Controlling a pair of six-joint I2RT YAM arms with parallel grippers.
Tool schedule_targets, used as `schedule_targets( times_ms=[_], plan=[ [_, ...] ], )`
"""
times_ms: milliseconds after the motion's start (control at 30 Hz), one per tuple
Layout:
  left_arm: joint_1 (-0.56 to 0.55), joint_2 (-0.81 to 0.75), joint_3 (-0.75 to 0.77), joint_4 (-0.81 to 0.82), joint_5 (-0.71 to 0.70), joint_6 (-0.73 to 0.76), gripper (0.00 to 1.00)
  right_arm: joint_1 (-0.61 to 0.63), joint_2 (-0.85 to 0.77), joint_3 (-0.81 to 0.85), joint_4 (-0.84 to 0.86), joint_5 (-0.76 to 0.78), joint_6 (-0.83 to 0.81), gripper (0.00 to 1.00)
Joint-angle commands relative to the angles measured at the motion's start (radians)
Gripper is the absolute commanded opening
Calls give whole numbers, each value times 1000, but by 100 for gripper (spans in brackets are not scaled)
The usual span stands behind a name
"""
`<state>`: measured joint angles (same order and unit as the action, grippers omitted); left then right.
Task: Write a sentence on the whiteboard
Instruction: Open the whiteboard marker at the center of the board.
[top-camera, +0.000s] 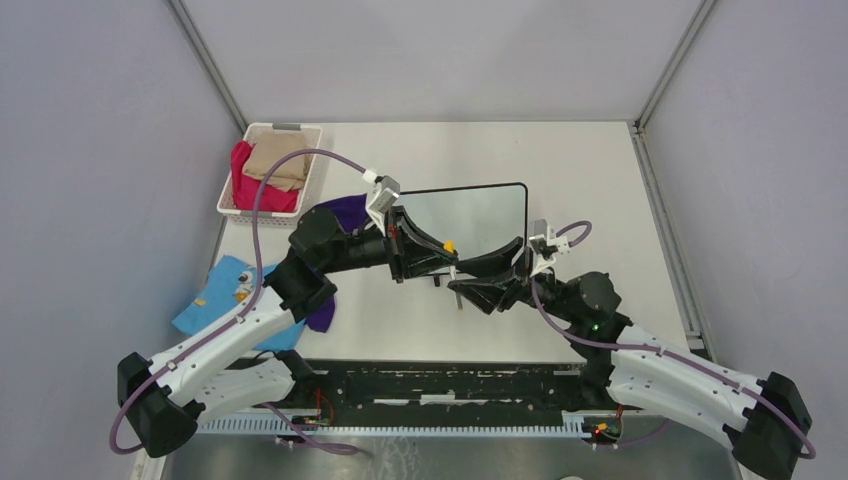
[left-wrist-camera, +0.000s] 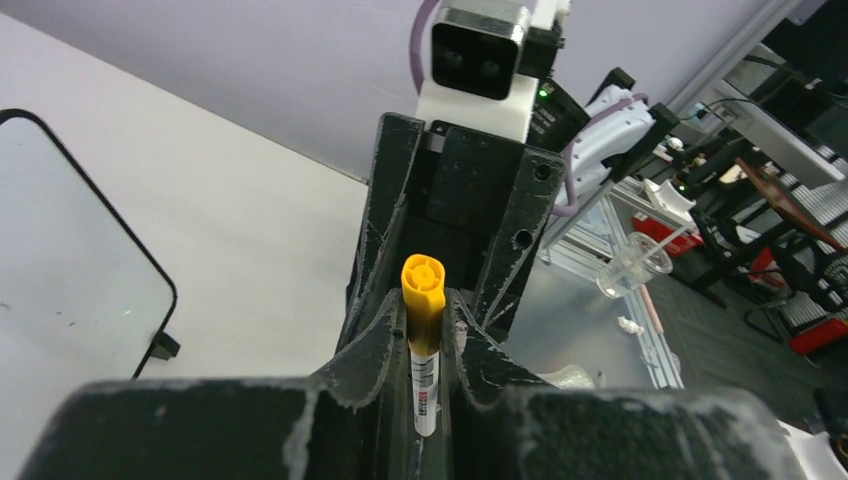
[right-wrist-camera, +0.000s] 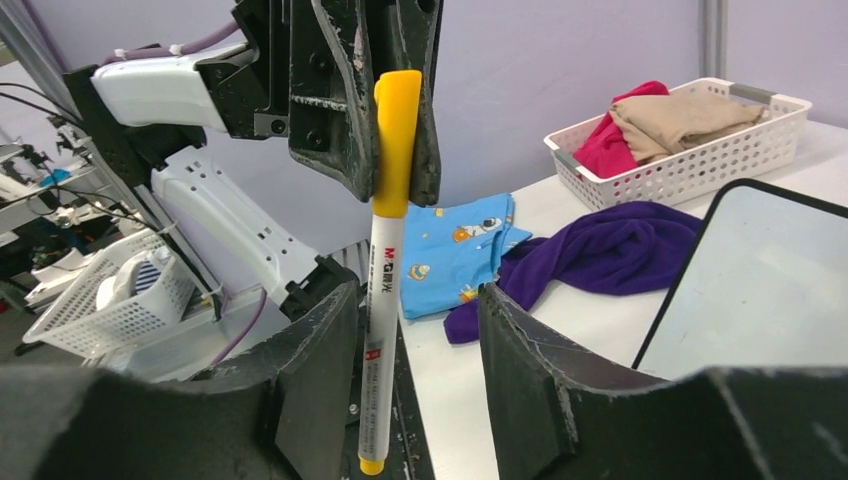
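Observation:
The whiteboard lies flat mid-table, its black-framed white face bare where it shows; the sentence is out of view. A white marker with a yellow cap hangs upright above the board's near edge. My left gripper is shut on its capped end. My right gripper faces the left one, jaws open around the marker's lower barrel. The barrel stands next to one finger with a wide gap to the other. In the left wrist view the board's corner shows at left.
A white basket of red and tan cloths stands at the back left. A purple cloth and a blue patterned cloth lie left of the board. The black rail runs along the near table edge.

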<state>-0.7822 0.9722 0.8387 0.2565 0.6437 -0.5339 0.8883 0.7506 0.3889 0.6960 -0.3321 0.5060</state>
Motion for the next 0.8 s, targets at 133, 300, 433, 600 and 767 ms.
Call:
schedule_targets(
  times_ms=[133,300,433,600,767],
  plan=[
    [-5,-21,27,142,95,-98,2,3,11,61,125,-84,109,53],
    [-6,-23,25,142,96,-102,2,3,40,72,197,-86,161,53],
    [-8,-28,20,142,93,-103,2,3,68,88,226,-100,187,51],
    [-8,-36,19,139,96,-99,2,3,86,93,240,-109,201,35],
    [-8,-43,20,136,94,-102,2,3,90,86,245,-151,200,12]
  ],
)
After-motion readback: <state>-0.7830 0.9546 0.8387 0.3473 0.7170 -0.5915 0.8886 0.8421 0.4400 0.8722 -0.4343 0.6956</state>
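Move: The marker hangs tip down from the left fingers, its middle some 4 cm below the left hand point and about 1 cm back of it. It already stands between the half-open right fingers, its middle about 1 cm back and 1 cm left of that hand, level with it. From the right hand, the whiteboard's middle is roughly 20 cm straight ahead, and the purple cloth about 13 cm ahead and 26 cm left; both lie nearly 30 cm lower. The marker is carried up and back, about 3 cm in all, by the left hand, which keeps its pinch on the yellow cap. The right hand climbs faster, nearly 4 cm, drawing back about 2 cm and easing left, its tips tilting up and turning counter-clockwise by roughly 10 degrees; late on, its fingers close around the white barrel just below the cap. ##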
